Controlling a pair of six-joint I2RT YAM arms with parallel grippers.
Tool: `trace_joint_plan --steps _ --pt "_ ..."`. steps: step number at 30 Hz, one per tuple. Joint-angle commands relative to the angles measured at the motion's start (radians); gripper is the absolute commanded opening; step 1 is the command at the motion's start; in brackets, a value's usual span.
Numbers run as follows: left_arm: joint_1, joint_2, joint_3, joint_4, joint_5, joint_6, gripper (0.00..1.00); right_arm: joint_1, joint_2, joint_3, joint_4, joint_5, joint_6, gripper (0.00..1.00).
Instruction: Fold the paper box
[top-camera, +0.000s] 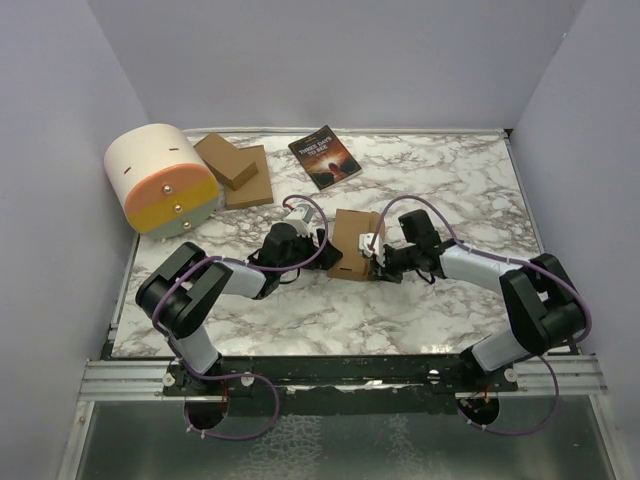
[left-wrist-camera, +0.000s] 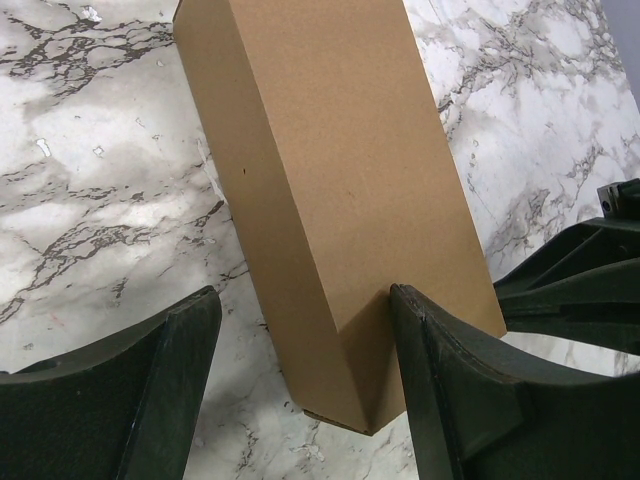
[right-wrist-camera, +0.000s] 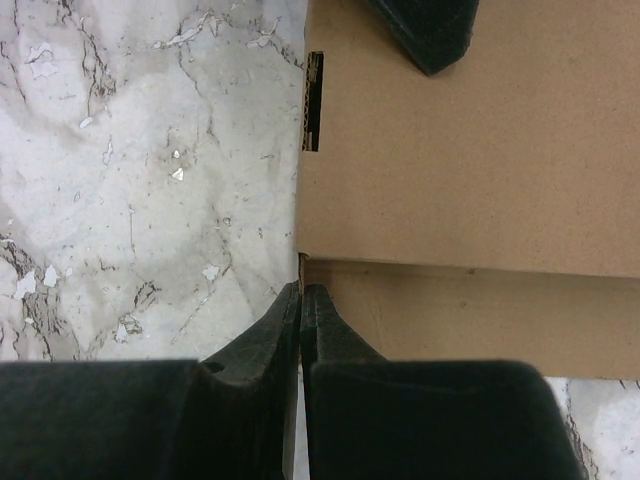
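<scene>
The paper box (top-camera: 353, 243) is a brown, brick-shaped carton lying on the marble table between my two grippers. My left gripper (top-camera: 323, 246) is open and straddles the carton's near end (left-wrist-camera: 330, 200). Its right finger (left-wrist-camera: 440, 370) touches the box's side, while the left finger (left-wrist-camera: 170, 370) stands apart from it. My right gripper (top-camera: 373, 250) is at the carton's near end too, on its right side. It is shut (right-wrist-camera: 302, 290) on a thin cardboard edge at the lower corner of the box (right-wrist-camera: 450, 150). A slot shows in the box's edge there.
A cream, pink and yellow rounded container (top-camera: 160, 180) sits at the back left. A stack of flat brown cardboard pieces (top-camera: 236, 168) lies beside it, and a dark book (top-camera: 324, 157) lies behind the box. Grey walls enclose the marble table (top-camera: 470, 180).
</scene>
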Motion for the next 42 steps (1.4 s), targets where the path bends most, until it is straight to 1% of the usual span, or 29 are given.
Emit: trace_joint_plan --steps 1,14,27,30,35,38,42 --pt "-0.001 0.031 0.006 -0.069 0.001 0.03 0.7 -0.002 0.028 0.04 -0.006 0.021 0.043 0.02" --pt "-0.002 0.038 0.013 -0.068 0.009 0.021 0.69 -0.001 0.028 0.102 -0.066 -0.034 0.111 0.02" --pt "-0.018 0.055 0.03 -0.08 0.001 0.016 0.69 0.006 0.07 0.186 -0.15 -0.068 0.159 0.02" --pt "-0.018 0.055 0.03 -0.084 -0.002 0.015 0.69 0.006 0.069 0.189 -0.163 -0.059 0.146 0.07" --pt "-0.015 0.042 0.029 -0.095 -0.008 0.021 0.7 0.002 0.043 0.204 -0.228 -0.009 0.098 0.24" --pt "-0.011 0.035 0.031 -0.102 -0.006 0.023 0.71 -0.011 0.009 0.192 -0.243 -0.01 0.071 0.32" --pt "-0.003 0.025 0.037 -0.109 0.001 0.024 0.72 -0.047 -0.011 0.2 -0.291 -0.069 0.034 0.37"
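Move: At the right fingertips is the near right corner of the paper box, its wall edge pinched; the box's middle lies about 7 cm ahead, 3 cm to the left and roughly level. Beyond it, the book sits some 26 cm ahead of this hand and 10 cm to the left, 4 cm lower. From the left hand, at the box's left edge, the box's middle is about 5 cm to the right, 1 cm ahead and 2 cm below. Rising some 2.5 cm at the box's near right corner, the right hand tilts its wrist about 10 degrees and drifts slightly forward and left. Late on, its nearly shut fingers open to about a third, let go of the wall edge and ease back while still climbing. The left hand keeps one finger on the box top, fingers wide, creeping under a centimetre right and forward. ##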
